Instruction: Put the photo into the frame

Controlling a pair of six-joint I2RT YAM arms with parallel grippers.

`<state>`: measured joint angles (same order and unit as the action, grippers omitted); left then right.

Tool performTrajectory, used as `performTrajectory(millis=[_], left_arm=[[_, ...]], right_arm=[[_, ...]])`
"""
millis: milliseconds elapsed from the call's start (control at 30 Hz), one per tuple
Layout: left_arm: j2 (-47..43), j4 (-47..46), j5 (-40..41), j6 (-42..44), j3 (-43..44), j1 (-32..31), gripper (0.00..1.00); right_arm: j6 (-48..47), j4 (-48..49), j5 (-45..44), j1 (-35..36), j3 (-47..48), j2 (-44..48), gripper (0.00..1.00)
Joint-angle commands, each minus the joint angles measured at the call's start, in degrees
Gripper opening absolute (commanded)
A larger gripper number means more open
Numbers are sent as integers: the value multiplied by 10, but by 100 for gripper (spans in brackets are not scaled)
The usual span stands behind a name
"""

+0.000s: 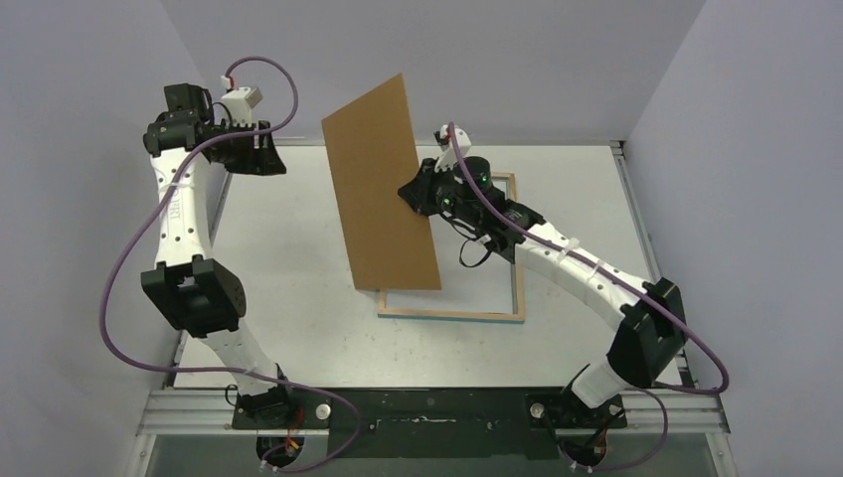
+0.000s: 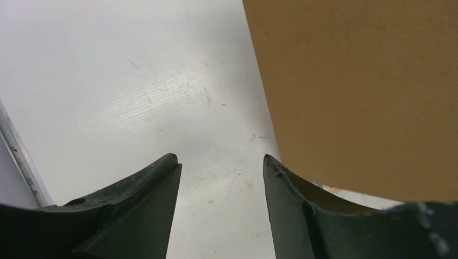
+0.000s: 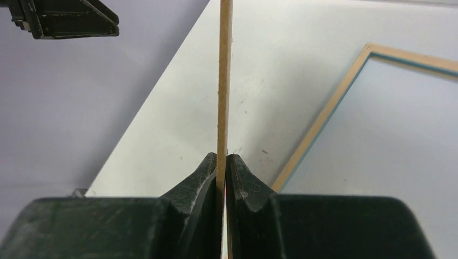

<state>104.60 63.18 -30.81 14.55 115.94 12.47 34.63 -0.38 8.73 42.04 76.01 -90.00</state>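
My right gripper (image 1: 410, 194) (image 3: 222, 156) is shut on the right edge of a plain brown board (image 1: 378, 189), holding it upright and tilted above the table. The right wrist view shows the board (image 3: 224, 75) edge-on between the jaws. The frame (image 1: 452, 314) lies flat on the table below and behind the board, wooden side up with a blue inner edge (image 3: 324, 116). My left gripper (image 1: 268, 159) (image 2: 221, 162) is open at the far left, apart from the board (image 2: 367, 91), with only bare table between its fingers. The photo is the brown board.
The white table (image 1: 288, 258) is bounded by grey walls at the left, back and right. A metal rail (image 1: 437, 407) with both arm bases runs along the near edge. The right arm's forearm (image 1: 587, 278) reaches over the frame's right side.
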Motion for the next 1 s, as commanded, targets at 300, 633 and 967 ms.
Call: performTrajectory(millis=[300,633,967], left_arm=[[70,128,-160,-126,284,43,96],[21,7,-257,-264,274,112,96],[56,156,-217,-85,255,57,96]], right_arm=[[-618,57,-156,166,-41,253,5],[-1055,143,-517,420,-140,243,5],[-1375,473,-555,414,-307,207,5]])
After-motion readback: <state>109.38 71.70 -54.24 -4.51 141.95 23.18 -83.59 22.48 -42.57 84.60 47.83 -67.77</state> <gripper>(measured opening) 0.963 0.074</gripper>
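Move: The right hand holds the brown board up by one edge. The board's middle is roughly 8 cm ahead of this hand, 8 cm to its left and 6 cm lower. The frame's middle lies about 12 cm ahead of the hand, 10 cm to its right and 28 cm below; the frame's near left corner is some 11 cm back and 7 cm left of the hand. From the empty left hand, the frame's middle is about 3 cm ahead, 42 cm right and 27 cm down. Back and up, then down at the end, the right hand swings about 15 cm nearer its base, rolling roughly 120 degrees counter-clockwise seen from behind the hand, and keeps its pinch on the board's edge to turn it over. The empty left hand rises clear, opens wide and rolls its left side down. ##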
